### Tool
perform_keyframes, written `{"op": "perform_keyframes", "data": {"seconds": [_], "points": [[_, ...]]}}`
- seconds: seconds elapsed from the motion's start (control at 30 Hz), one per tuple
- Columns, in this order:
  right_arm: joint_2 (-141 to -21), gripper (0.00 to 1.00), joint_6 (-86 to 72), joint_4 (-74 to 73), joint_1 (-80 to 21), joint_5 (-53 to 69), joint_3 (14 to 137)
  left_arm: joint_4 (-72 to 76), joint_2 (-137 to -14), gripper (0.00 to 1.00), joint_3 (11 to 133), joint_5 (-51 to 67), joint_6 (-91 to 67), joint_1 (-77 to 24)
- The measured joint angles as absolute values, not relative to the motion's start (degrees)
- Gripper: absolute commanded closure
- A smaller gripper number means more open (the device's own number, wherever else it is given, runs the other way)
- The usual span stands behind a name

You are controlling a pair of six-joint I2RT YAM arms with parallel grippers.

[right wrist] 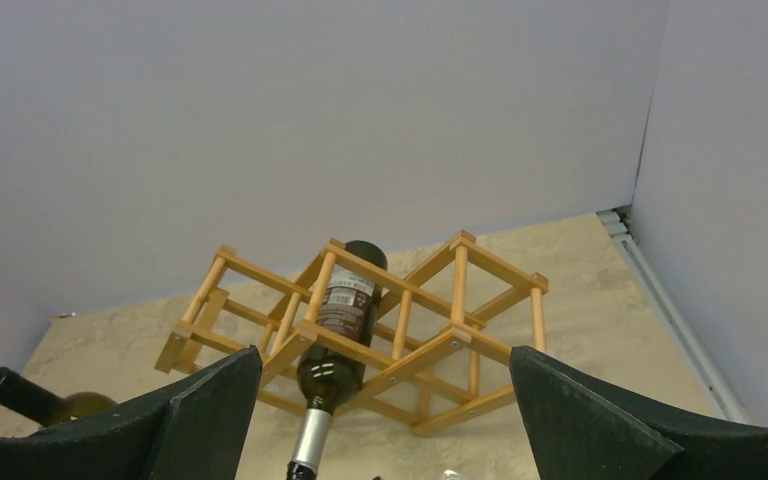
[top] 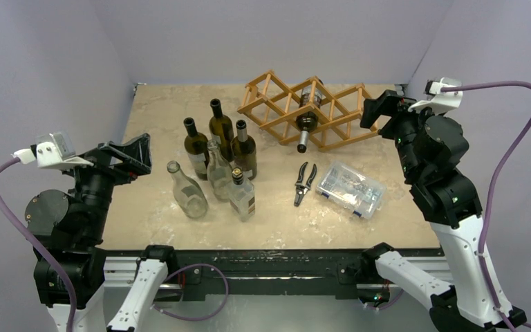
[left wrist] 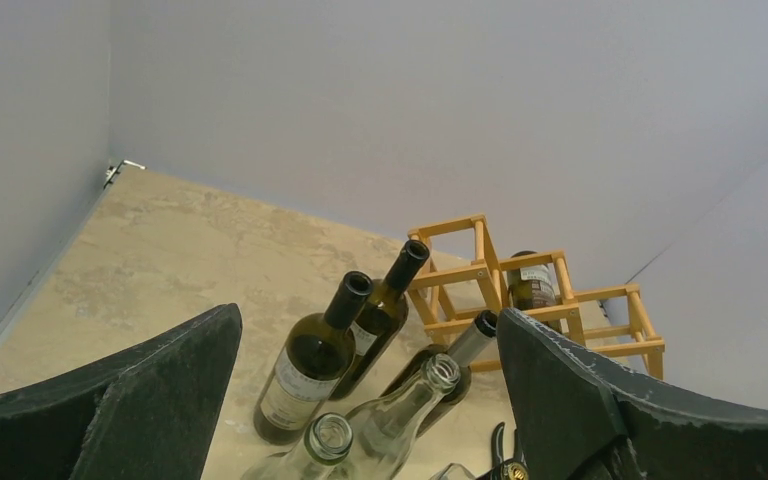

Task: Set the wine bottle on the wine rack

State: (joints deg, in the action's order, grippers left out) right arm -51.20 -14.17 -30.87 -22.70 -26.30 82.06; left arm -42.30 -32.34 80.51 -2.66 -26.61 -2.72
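Observation:
The light-brown wooden wine rack stands at the back right of the table. One dark wine bottle lies in a middle cell, its neck pointing toward me; the right wrist view shows it in the rack. Three dark green wine bottles stand upright left of the rack, with three clear glass bottles in front of them. My left gripper hovers open and empty left of the bottles. Just right of the rack, my right gripper is also open and empty.
Black-handled pliers lie on the table in front of the rack. A clear plastic compartment box sits to their right. Walls close the table at the back and on both sides.

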Motion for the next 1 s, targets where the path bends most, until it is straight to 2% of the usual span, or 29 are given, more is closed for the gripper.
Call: {"op": "perform_keyframes", "data": {"seconds": [0.3,0.63,0.87,1.0], "points": [[-51.42,0.01,-17.19,-33.34,-22.7,-21.28,78.08,-42.61,-33.17,0.0,78.56,-1.28,-26.61,-2.72],[-53.43,0.01,-22.76,-34.46,-22.7,-7.42,61.8,-43.07,-33.26,0.0,74.91,0.1,-26.63,-2.72],[-51.33,0.01,-28.8,-23.62,-22.7,4.45,45.98,-44.01,-33.32,0.0,73.58,4.21,-26.61,-2.72],[-55.51,0.03,-31.09,-15.42,-22.7,7.75,40.38,-44.49,-33.87,0.0,73.21,7.44,-26.59,-2.72]]}}
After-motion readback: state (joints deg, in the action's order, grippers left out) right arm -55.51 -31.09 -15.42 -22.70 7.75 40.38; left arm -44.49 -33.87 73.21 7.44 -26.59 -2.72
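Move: For the right hand, the rightmost dark wine bottle stands some 30 cm to its left, 6 cm ahead and 31 cm below. The wire stripper lies about 13 cm left and 2 cm ahead, 45 cm down; the rack is some 22 cm ahead and 7 cm left, 35 cm below. The square clear bottle stands about 11 cm nearer the robot than the wine bottle. That wine bottle is about 17 cm ahead, 20 cm right and 32 cm below the left hand. Down and to its left the right hand swoops, roughly 29 cm lower and 12 cm across, towards the standing bottles, ending low over the wire stripper; its wrist tips down some 35 degrees and swings counter-clockwise, fingers still wide open and empty. The open left hand sinks about 6 cm, easing forward, then right towards the bottles, tipping down and turning clockwise slightly. ##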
